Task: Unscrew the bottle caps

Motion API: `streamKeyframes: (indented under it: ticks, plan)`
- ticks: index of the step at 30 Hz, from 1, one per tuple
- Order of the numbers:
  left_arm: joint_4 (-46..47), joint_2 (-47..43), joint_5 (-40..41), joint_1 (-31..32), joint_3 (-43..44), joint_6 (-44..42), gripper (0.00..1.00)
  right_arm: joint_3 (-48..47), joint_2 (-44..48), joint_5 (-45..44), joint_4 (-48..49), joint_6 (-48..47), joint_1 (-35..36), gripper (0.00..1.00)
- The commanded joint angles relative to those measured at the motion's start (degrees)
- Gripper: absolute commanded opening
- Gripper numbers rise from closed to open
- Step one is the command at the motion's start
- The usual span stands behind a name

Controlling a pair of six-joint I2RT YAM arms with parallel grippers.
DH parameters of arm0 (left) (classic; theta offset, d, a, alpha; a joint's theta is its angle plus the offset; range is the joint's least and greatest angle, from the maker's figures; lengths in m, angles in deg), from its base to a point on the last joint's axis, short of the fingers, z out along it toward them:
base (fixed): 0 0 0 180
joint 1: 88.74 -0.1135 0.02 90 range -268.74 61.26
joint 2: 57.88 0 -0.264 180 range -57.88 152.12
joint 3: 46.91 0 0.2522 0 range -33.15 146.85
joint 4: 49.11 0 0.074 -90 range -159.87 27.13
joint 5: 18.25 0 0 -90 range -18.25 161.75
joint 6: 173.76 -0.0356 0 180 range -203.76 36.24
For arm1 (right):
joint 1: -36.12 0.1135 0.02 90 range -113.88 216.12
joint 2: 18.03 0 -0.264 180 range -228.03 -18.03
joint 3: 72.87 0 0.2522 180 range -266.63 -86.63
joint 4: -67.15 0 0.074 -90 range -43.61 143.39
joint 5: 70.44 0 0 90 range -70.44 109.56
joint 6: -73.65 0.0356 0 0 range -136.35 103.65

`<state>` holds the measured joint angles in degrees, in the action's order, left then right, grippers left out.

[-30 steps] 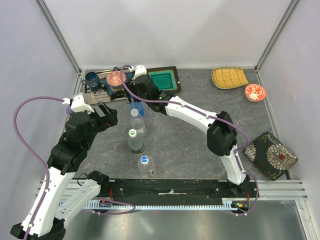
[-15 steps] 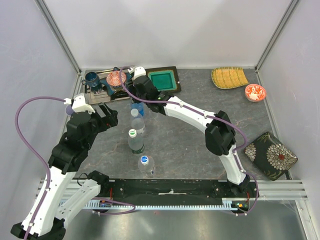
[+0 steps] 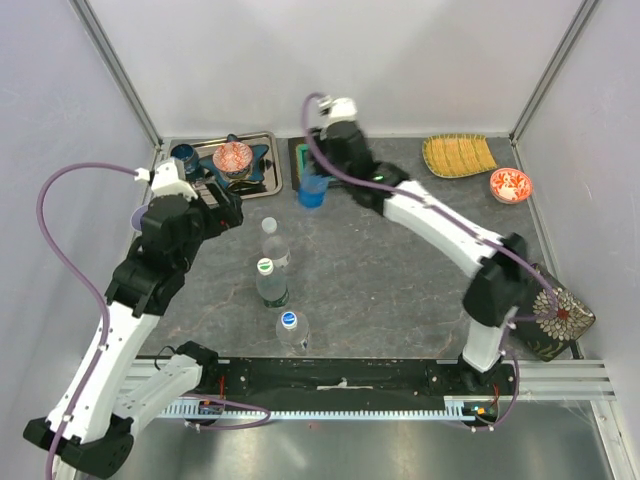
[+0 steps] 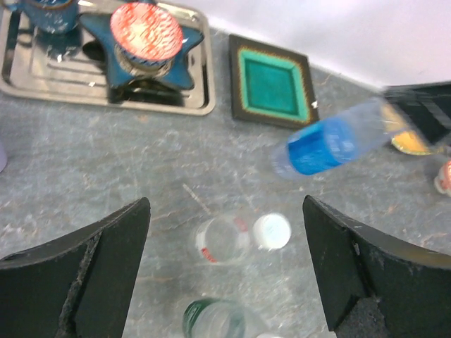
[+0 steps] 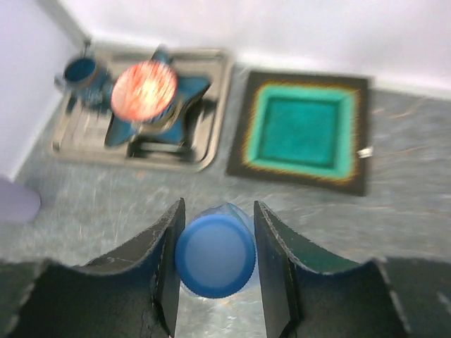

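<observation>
My right gripper [image 5: 217,236] is shut on the blue cap [image 5: 215,255] of the blue-tinted bottle [image 3: 313,192]. That bottle hangs off the table, tilted, in front of the green dish, and shows in the left wrist view as the blue bottle [image 4: 325,144]. My left gripper [image 4: 225,215] is open and empty above the row of standing bottles. Right under it is a clear bottle [image 4: 221,240] with a pale cap [image 4: 271,231]. In the top view this bottle [image 3: 272,240] stands farthest, then the green-label bottle [image 3: 269,282], then one with a blue-and-white cap [image 3: 288,320]. My left gripper [image 3: 222,206] is left of them.
A metal tray [image 3: 270,186] at the back left holds a red-patterned bowl [image 3: 232,157] on a blue star dish and a blue cup [image 3: 183,155]. The green square dish [image 4: 273,83] lies beside it. A yellow woven plate [image 3: 458,155], a small red bowl [image 3: 510,184] and a floral cushion [image 3: 545,310] are on the right.
My right gripper has shut on the blue bottle's cap and carried the bottle up, back and to the right. My left arm has moved toward the back, still open.
</observation>
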<state>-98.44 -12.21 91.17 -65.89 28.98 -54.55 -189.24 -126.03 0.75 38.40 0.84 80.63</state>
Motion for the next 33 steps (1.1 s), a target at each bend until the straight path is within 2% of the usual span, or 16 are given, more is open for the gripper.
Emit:
streamKeyframes:
  ticks: [1,5,6,8,9,10,12,13,14,16,19,22,27,33]
  plan:
    - [9.11,5.47,-2.80,-0.26,6.16,-2.23,0.95,4.07,15.79,-2.55,1.54,2.84,-4.34,0.20]
    - [20.27,11.01,-13.23,-0.26,6.24,-4.51,0.94,8.20,25.62,-1.33,-3.72,5.91,-4.87,0.00]
    - [20.63,12.59,-15.79,-0.26,9.82,-5.47,0.95,8.82,27.04,0.60,-5.74,6.79,-6.00,0.00]
    - [18.36,19.43,-26.76,-0.35,15.54,-5.92,0.95,11.71,31.69,9.55,-6.72,9.86,-8.03,0.00]
    - [17.13,22.24,-31.41,-0.35,22.09,-6.18,0.94,12.69,33.20,12.97,-7.07,10.84,-10.47,0.00]
    - [16.59,26.36,-41.47,-0.35,24.86,-6.18,0.93,13.57,34.52,17.27,-7.25,11.63,-11.80,0.00]
    - [18.86,29.46,-51.80,-0.35,29.52,-4.62,0.96,15.85,38.12,26.07,-7.43,13.47,-14.61,0.00]
    - [20.61,30.17,-60.47,-0.35,29.89,-3.30,0.98,16.47,39.35,28.19,-7.34,13.83,-15.32,0.00]
    - [26.46,30.96,-64.64,-0.44,29.72,-1.98,1.00,17.43,41.36,31.61,-7.25,14.10,-15.68,0.00]
    - [31.42,31.15,-73.16,-0.26,28.32,1.45,1.00,18.05,42.87,33.74,-7.43,14.10,-16.21,0.00]
    - [35.31,30.80,-79.77,0.00,26.82,1.73,0.99,18.06,44.37,38.83,-7.17,13.66,-16.39,0.00]
    - [35.40,29.31,-82.34,0.96,24.71,-0.90,1.00,19.19,44.90,43.23,-4.54,14.62,-16.39,0.00]
    - [35.40,25.53,-82.26,1.93,18.92,-5.12,1.00,21.57,45.25,48.86,2.58,18.22,-16.39,0.00]
    - [34.17,25.43,-81.30,3.07,17.59,-5.83,1.00,23.95,44.55,52.38,9.09,21.31,-16.47,0.00]
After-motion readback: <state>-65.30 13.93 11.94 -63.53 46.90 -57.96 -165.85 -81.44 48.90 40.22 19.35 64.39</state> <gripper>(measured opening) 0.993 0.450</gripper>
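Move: The blue-label bottle already hangs nearly upright from the right fingers by its blue cap, its middle about 9 cm below that hand and 1 cm ahead, 1 cm left. The open left gripper is some 17 cm back, 18 cm left and 3 cm above the right hand. From the left hand the bottle lies about 17 cm ahead, 18 cm right, 12 cm below; the white-capped bottle stands 5 cm ahead, 9 cm right, the green-capped one 6 cm back, 8 cm right, both 21 cm below. The blue-label bottle, still pinched by its cap, is swept right and up by the right hand, then back about 19 cm, as the wrist rolls its left side up and turns counter-clockwise, some 30 degrees each. The open left hand reaches forward, then swings about 21 cm right and 12 cm up, easing back and turning roughly 80 degrees clockwise to face the bottle without touching it. ##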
